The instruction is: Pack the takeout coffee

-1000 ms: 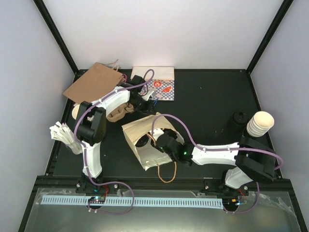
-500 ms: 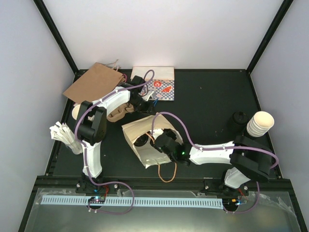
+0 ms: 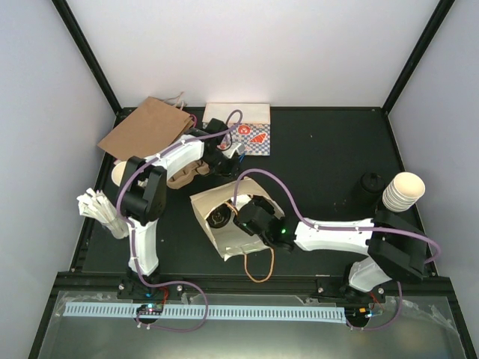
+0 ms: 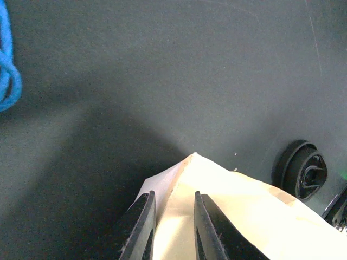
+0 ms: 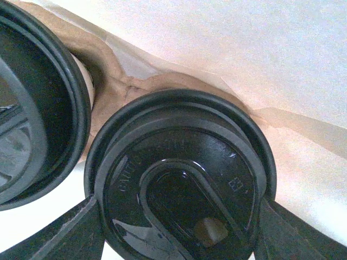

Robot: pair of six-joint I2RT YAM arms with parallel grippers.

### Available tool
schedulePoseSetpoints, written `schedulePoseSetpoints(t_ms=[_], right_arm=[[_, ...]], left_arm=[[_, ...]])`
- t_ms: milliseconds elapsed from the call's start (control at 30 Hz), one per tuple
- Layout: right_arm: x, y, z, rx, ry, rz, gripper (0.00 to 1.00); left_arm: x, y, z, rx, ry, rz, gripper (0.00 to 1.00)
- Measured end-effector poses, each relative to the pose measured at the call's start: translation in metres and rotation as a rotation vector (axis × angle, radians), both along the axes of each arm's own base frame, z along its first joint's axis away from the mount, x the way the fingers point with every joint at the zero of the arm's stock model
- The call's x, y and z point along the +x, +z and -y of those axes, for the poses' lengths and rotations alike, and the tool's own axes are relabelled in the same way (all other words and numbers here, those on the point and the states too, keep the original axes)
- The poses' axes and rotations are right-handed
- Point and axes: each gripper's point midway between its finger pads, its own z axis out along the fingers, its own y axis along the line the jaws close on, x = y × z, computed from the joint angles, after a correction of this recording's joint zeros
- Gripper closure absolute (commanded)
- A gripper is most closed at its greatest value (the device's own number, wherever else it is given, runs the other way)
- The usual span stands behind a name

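The takeout coffee (image 5: 181, 179) fills the right wrist view: its round black lid sits between my right gripper's (image 5: 179, 230) two fingers, which are shut on the cup. A second black lid (image 5: 32, 108) stands just left of it, with brown cardboard (image 5: 116, 81) between them and the cream paper bag's wall (image 5: 244, 49) behind. From above, my right gripper (image 3: 243, 217) is inside the mouth of the cream bag (image 3: 224, 239), where a black lid (image 3: 219, 217) shows. My left gripper (image 4: 173, 222) is shut on the bag's upper edge (image 4: 190, 173), holding it up.
A flat brown paper bag (image 3: 146, 127) and a white box with red stickers (image 3: 247, 131) lie at the back. A cardboard cup carrier (image 3: 183, 173) sits under the left arm. Lidless cups (image 3: 404, 191) and black lids (image 3: 369, 185) stand at the right; white packets (image 3: 97, 206) lie at the left.
My right gripper has stayed where it was in the bag with the cup. The left arm has stayed on the bag's edge.
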Motion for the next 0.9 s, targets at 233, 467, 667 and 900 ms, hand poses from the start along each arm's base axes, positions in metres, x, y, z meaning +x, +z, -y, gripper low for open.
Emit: schedulePoseSetpoints(t_ms=[233,467,667,900], right_arm=[[-0.007,0.008,0.005,-0.061,0.024,-0.08,0.69],[-0.021,0.015,0.009,-0.122,0.059,-0.211,0.7],[-0.025,0.018,0.013,-0.155,0.07,-0.297,0.7],[-0.016,0.017,0.009,-0.166,0.06,-0.347,0.7]], left_arm=[[-0.018,-0.003,0.007,0.011,-0.046,-0.021,0.78],[-0.04,0.001,0.013,0.009,-0.095,-0.032,0.74],[-0.048,0.007,0.019,0.005,-0.115,-0.029,0.63],[-0.031,0.03,0.012,0.017,-0.071,0.029,0.47]])
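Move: The paper bag leans towards the bases, its mouth facing them. Its middle is about 9 cm back from the left hand, level with it sideways and in height. A patterned box lies some 12 cm ahead and the cup carrier 14 cm left of that hand. From the right hand, which already holds a lidded cup inside, the bag's middle is 2 cm ahead, 3 cm left and 3 cm below; the other lidded cup is 8 cm left, 2 cm back. The leaning bag is worked upright from both sides: the left hand, at its far outer side, moves back about 5 cm and slightly right, then rises some 3 cm and eases forward while its fingers open. The right hand keeps its grip on the cup by the lid, drifts back and up a couple of centimetres, then slightly forward, tipping its fingers down about 20 degrees. ##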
